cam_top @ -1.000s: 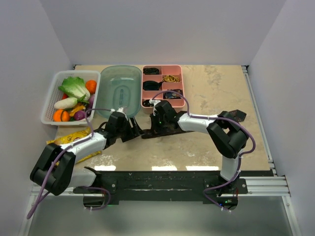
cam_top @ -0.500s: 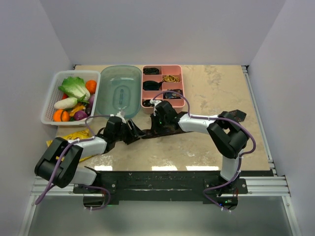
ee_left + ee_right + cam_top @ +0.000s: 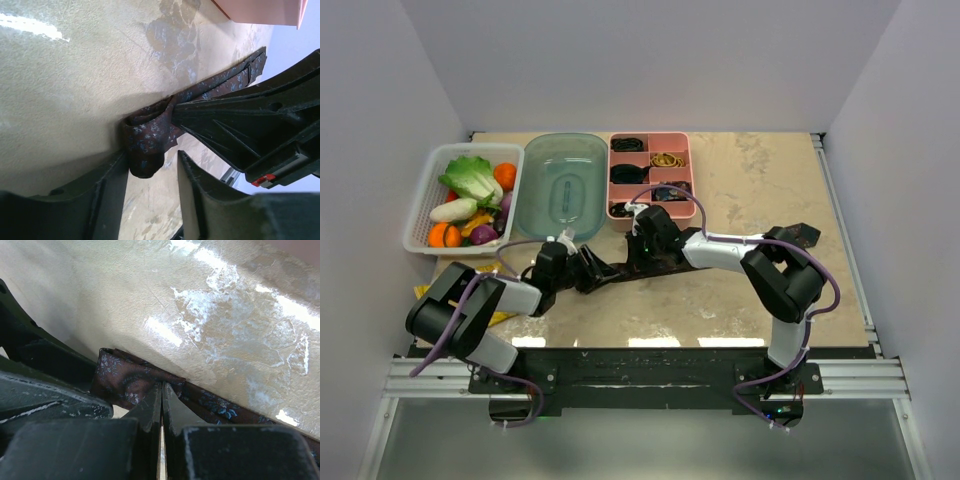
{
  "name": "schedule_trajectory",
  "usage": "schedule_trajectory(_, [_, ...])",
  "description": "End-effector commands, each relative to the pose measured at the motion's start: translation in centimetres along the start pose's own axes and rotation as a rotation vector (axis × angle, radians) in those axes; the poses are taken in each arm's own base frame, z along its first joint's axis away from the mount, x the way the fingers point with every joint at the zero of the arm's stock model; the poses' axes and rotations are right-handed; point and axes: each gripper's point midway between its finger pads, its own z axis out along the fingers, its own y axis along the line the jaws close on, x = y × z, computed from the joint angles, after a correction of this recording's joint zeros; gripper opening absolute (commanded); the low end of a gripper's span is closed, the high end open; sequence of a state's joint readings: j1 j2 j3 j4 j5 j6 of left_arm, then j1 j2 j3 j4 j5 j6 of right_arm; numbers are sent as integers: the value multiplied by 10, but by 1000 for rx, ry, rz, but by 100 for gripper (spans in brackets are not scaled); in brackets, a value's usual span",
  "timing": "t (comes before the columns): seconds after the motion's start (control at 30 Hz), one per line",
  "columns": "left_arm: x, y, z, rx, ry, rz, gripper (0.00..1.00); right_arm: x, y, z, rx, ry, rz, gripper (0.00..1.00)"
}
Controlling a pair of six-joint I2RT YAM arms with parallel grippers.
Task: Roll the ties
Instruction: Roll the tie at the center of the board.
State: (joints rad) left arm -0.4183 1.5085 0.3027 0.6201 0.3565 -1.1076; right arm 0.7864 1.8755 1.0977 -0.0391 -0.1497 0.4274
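A brown-maroon speckled tie lies flat across the middle of the table, its left end wound into a small roll. My left gripper is low at that roll. Its jaws stand open around the roll's end, which touches one finger with a gap to the other. My right gripper is shut, its fingertips pressed down on the tie just behind the roll. The rest of the tie runs away under the right gripper's body.
A pink divider tray holding dark rolled items stands at the back, its corner in the left wrist view. A teal tub and a white basket of vegetables stand at the back left. A yellow packet lies under the left arm.
The left arm's elbow has swung forward and inward, and its gripper has dropped lower at the tie's rolled end. The right arm and the tie have stayed in place.
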Motion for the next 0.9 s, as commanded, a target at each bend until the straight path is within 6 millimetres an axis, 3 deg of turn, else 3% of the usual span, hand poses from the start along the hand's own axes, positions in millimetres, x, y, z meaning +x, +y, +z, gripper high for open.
schedule_trajectory(0.0, [2,16,2,-27,-5,-3,43,37,-12,-6,49,117,0,0])
schedule_trajectory(0.47, [-5,11,0,-51,-4,112,0,23,2,-15,-6,86,-21,0])
schedule_trajectory(0.87, [-18,18,-9,-201,33,277,0,-13,18,-38,-17,13,-55,0])
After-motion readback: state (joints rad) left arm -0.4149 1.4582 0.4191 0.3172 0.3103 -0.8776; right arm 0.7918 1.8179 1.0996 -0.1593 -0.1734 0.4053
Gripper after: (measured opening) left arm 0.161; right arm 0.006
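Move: The rolled end of the tie sits practically between the left hand's parted fingers, its middle about 1 cm ahead, 2 cm to the right and 1 cm lower. The pink organizer's middle is some 21 cm ahead of that hand and 9 cm right, the green tray's 21 cm ahead and 11 cm left. From the right hand, whose shut tips press at the roll's right edge, the roll is about 3 cm left, 1 cm back and 1 cm down. The left hand sinks about 1 cm and closes its half-open fingers on the rolled end, pinching it, then keeps the grip while drifting about 1 cm to the left and starting to tilt its left side up, some 10 degrees. Once that pinch is made, the right hand, fingers still shut, eases back some 2 cm with a smaller shift to the right and a slight rise, drawing away from the roll across the tie. ##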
